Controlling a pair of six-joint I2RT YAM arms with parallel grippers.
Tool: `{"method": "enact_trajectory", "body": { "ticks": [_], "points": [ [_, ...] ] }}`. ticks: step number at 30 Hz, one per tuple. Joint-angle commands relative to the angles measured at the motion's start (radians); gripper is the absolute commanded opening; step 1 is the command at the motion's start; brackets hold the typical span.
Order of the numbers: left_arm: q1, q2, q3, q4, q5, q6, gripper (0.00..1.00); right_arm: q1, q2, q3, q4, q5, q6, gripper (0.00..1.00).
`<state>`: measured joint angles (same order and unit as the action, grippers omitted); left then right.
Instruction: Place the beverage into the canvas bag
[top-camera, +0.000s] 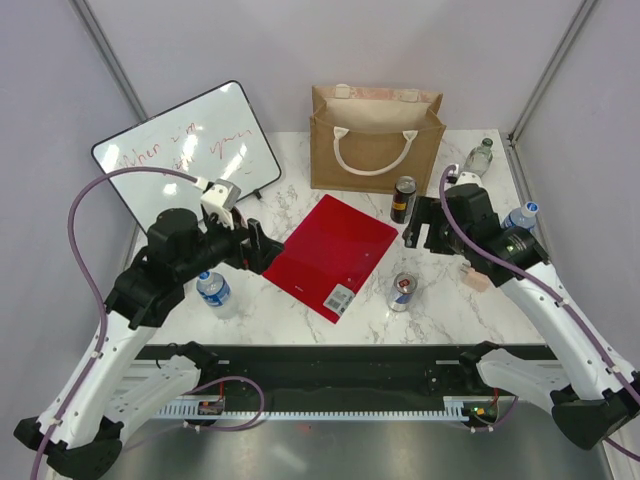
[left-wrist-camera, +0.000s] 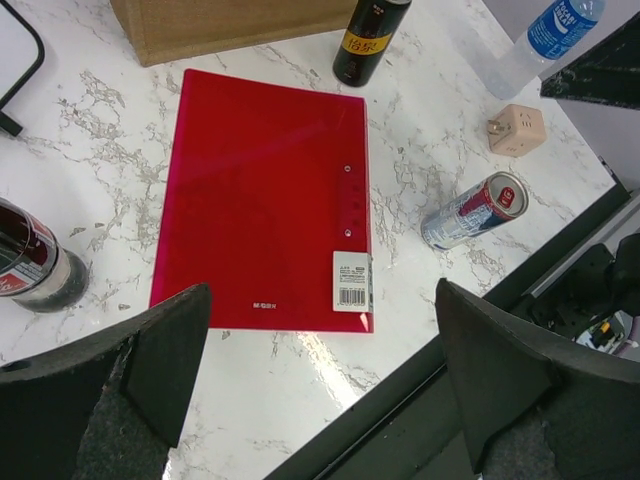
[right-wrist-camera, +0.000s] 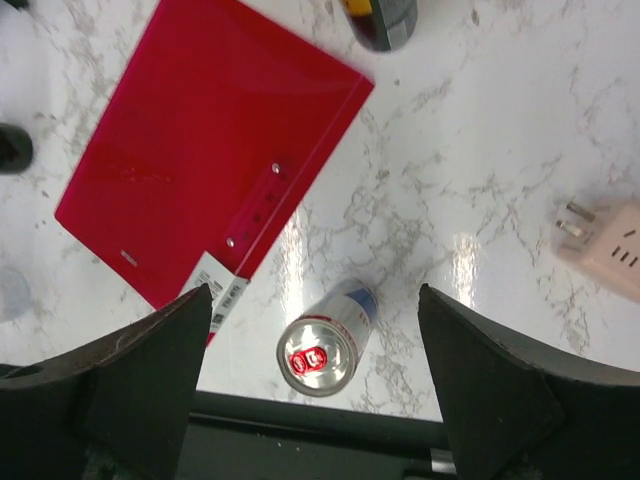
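The tan canvas bag (top-camera: 375, 140) with white loop handles stands upright at the back of the table; its base shows in the left wrist view (left-wrist-camera: 220, 25). A dark can (top-camera: 403, 198) stands in front of it (left-wrist-camera: 368, 40). A silver-and-blue can (top-camera: 403, 291) stands near the front edge (left-wrist-camera: 472, 210) and sits below and between my right jaws (right-wrist-camera: 322, 340). My right gripper (top-camera: 415, 230) is open and empty above the table (right-wrist-camera: 315, 300), between the two cans. My left gripper (top-camera: 262, 248) is open and empty (left-wrist-camera: 322, 290) by the folder's left edge.
A red folder (top-camera: 332, 255) lies mid-table. A whiteboard (top-camera: 190, 150) leans at back left. Water bottles stand at front left (top-camera: 213, 291) and right (top-camera: 520, 217), a glass bottle (top-camera: 481, 156) at back right. A pink plug adapter (top-camera: 478, 281) lies right. A dark shiny cylinder (left-wrist-camera: 30, 265) stands left of the folder.
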<state>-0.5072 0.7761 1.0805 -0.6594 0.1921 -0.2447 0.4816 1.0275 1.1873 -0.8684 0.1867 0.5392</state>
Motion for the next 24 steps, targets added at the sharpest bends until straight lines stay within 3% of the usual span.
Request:
{"method": "enact_trajectory", "body": {
  "ticks": [1,4,12,19,24],
  "points": [
    [0.001,-0.043,-0.062,0.098,0.004,0.032,1.00,0.006,0.002,-0.061,-0.060,-0.090,0.015,0.89],
    [0.001,-0.081,-0.097,0.128,0.001,0.031,1.00,0.049,0.011,-0.094,-0.058,-0.101,0.033,0.87],
    [0.001,-0.057,-0.097,0.130,0.035,-0.007,1.00,0.271,0.101,-0.152,-0.044,0.074,0.073,0.90],
    [0.001,-0.081,-0.126,0.136,0.026,-0.016,1.00,0.295,0.100,-0.186,-0.061,0.171,0.070,0.91],
    [0.001,-0.087,-0.159,0.156,0.027,-0.018,1.00,0.302,0.111,-0.184,-0.057,0.158,0.048,0.91]
  ]
}}
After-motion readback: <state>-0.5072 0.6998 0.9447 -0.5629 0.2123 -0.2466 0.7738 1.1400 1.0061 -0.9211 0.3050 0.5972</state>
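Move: The beverage can with the red tab stands below the right hand's open fingers, about 6 cm back, 1 cm to the left and 18 cm lower. From that hand, the black can is roughly 19 cm ahead and 1 cm right, the red folder's middle 8 cm ahead and 19 cm left, and the pink plug level with the hand and 19 cm right, all on the table. From the left hand, the beverage can is about 31 cm right, 1 cm back and 24 cm lower. The right hand sinks about 10 cm towards the top of the red-tabbed beverage can while drawing back some 5.5 cm, its fingers tipping about 15 degrees more steeply down and staying wide open. On the way down it also swings nearly 5 cm left, then eases a good centimetre back to the right and all but stops with the can's lid in view between the fingertips, nearer the right one; no touch can be made out, and the left hand, also open, just sinks some 2 cm. ##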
